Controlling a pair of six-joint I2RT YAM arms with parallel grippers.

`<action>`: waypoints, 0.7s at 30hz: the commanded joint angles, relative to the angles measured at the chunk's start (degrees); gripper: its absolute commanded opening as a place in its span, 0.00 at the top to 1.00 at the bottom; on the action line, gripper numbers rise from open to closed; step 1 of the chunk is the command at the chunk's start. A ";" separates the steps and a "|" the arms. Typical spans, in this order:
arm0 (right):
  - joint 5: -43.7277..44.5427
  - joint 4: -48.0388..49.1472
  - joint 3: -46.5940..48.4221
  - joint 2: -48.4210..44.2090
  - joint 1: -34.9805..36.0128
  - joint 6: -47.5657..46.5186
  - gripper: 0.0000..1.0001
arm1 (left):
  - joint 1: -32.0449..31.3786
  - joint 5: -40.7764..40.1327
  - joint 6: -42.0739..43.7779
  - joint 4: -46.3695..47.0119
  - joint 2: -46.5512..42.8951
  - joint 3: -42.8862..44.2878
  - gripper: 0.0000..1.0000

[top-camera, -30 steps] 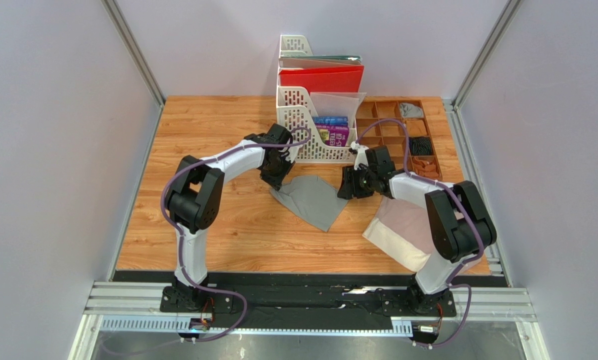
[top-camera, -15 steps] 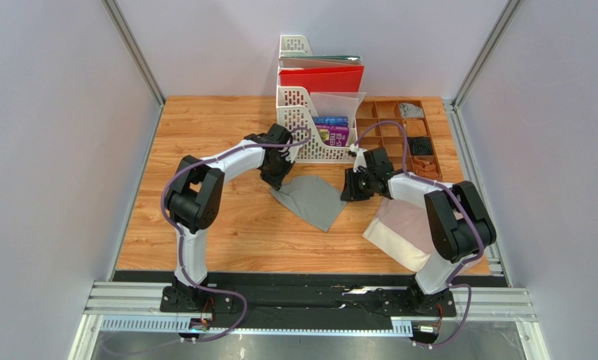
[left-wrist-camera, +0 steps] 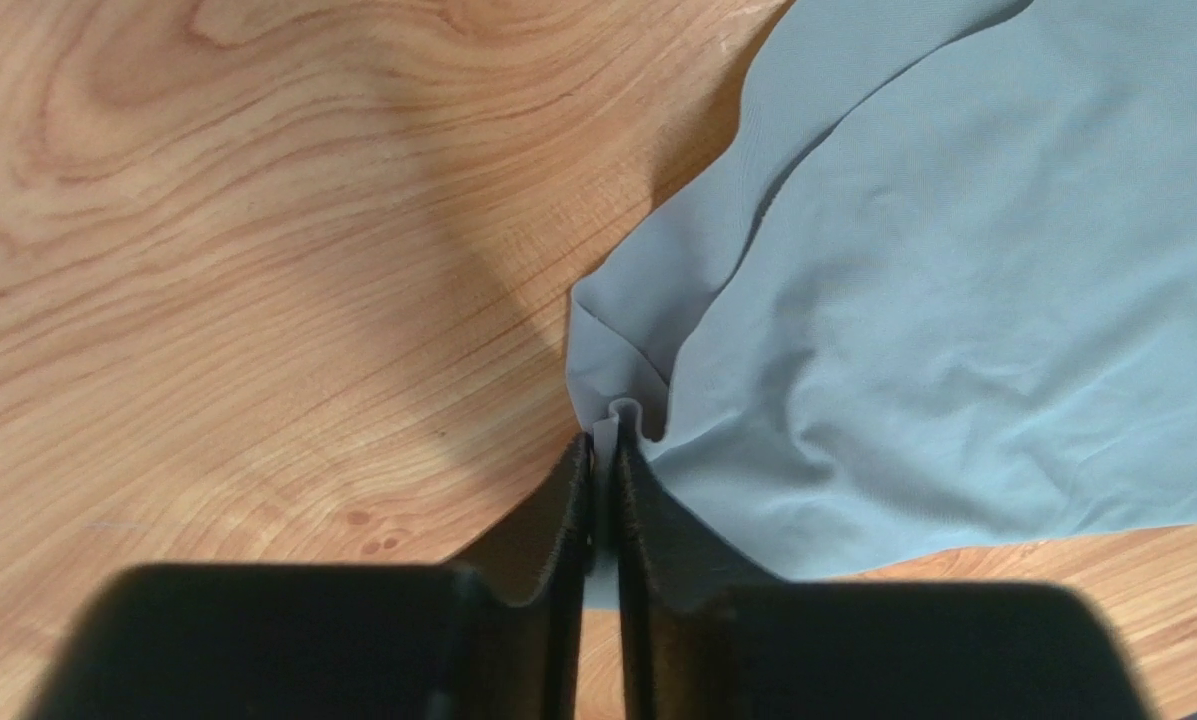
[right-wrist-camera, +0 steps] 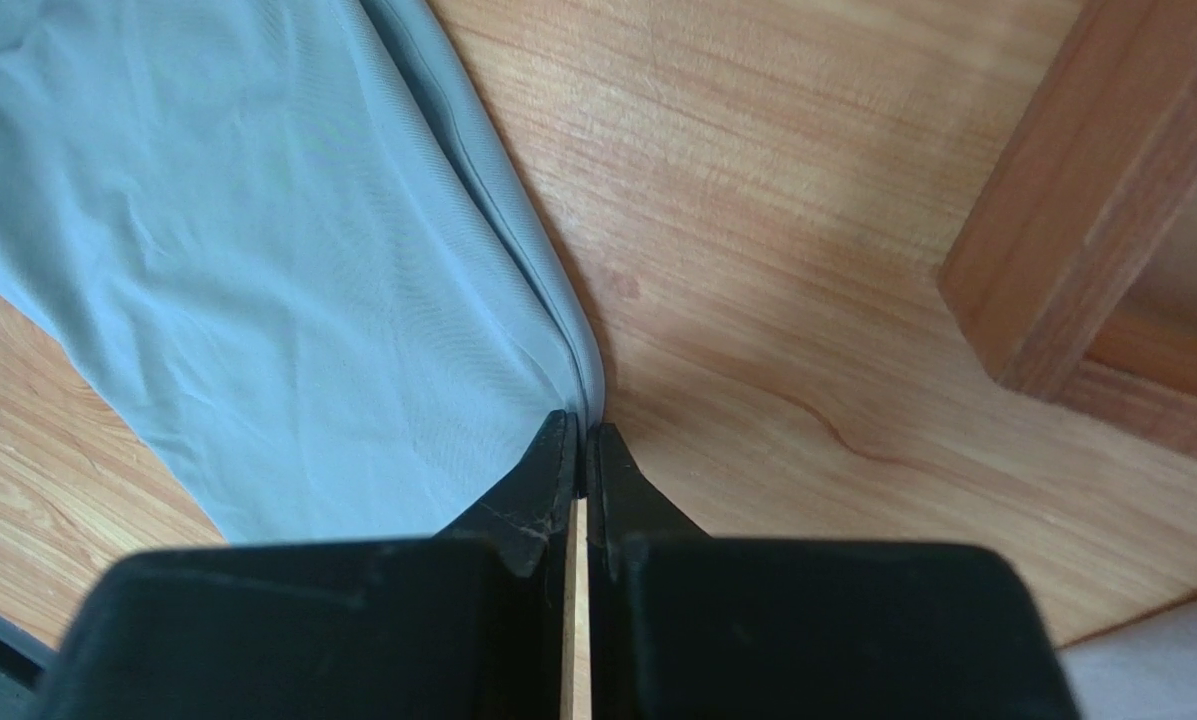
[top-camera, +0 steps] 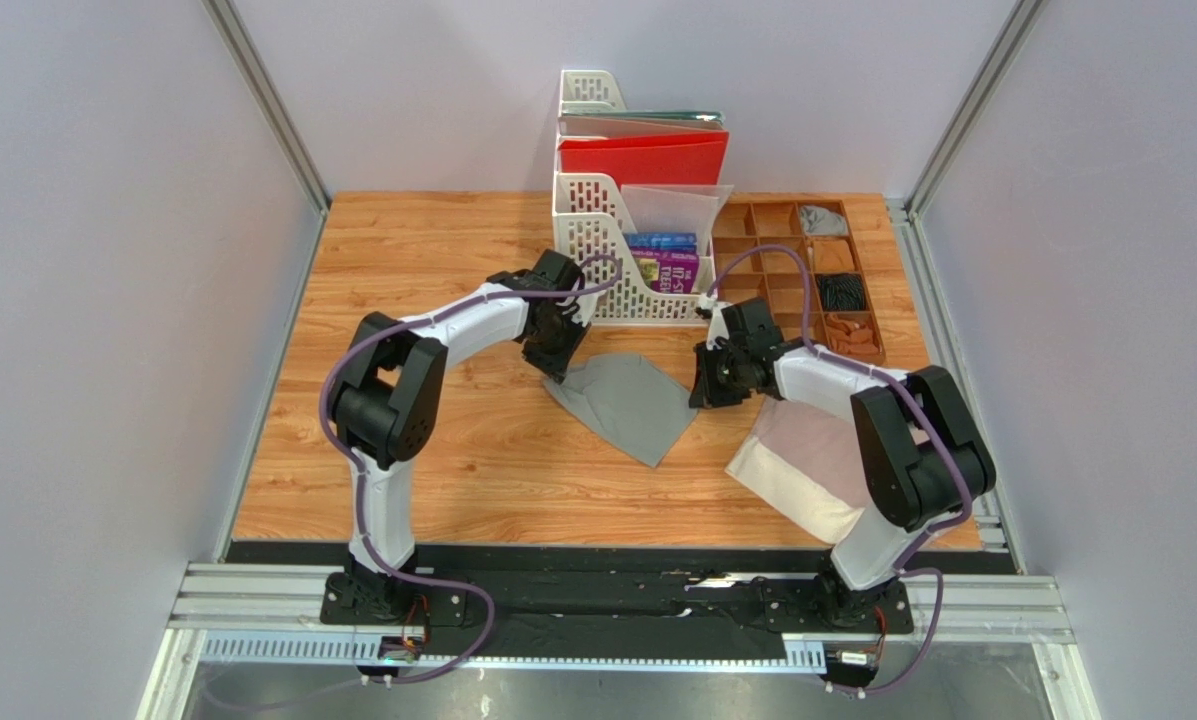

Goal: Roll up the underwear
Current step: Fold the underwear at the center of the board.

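Note:
The grey underwear (top-camera: pixel 627 402) lies spread on the wooden table between the two arms. My left gripper (top-camera: pixel 555 360) is at its far left corner. In the left wrist view this gripper (left-wrist-camera: pixel 601 443) is shut on a small raised fold of the grey underwear (left-wrist-camera: pixel 935 300). My right gripper (top-camera: pixel 705 383) is at the cloth's right edge. In the right wrist view its tips (right-wrist-camera: pixel 582 428) are shut right on the hem of the grey underwear (right-wrist-camera: pixel 259 270). The pinkish-beige underwear (top-camera: pixel 807 458) lies flat under the right arm.
A white file rack (top-camera: pixel 619 255) holding a red folder (top-camera: pixel 642 155) stands just behind the left gripper. A wooden compartment tray (top-camera: pixel 807 278) sits at the back right, and its corner (right-wrist-camera: pixel 1070 255) is close to the right gripper.
My right gripper's jaws have gone from open to shut at the grey cloth's right edge. The left gripper still pinches its fold, and the arms have barely shifted.

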 commanded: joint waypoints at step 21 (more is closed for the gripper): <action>10.32 -0.64 -4.88 -11.17 9.10 9.42 1.00 | -6.76 -1.59 -27.98 22.06 -17.67 -19.06 0.44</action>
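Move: About 10 cm to the right of the left hand and 3 cm nearer the base lies the middle of the gray underwear, whose left corner that hand still holds near the board. From the right hand, shut on the right corner, the middle is some 9 cm left and level. The wooden tray stands about 19 cm ahead and 16 cm right of the right hand, the pink cloth 8 cm back and 21 cm right. Letting go of the left corner with its fingers opening to about half, the left hand lifts some 9 cm, then swings 4 cm right and back over the underwear while starting to sink, its wrist turning roughly 15 degrees counter-clockwise. The right hand keeps its pinch, drawing the right corner about 3 cm back, then slightly left and up. ##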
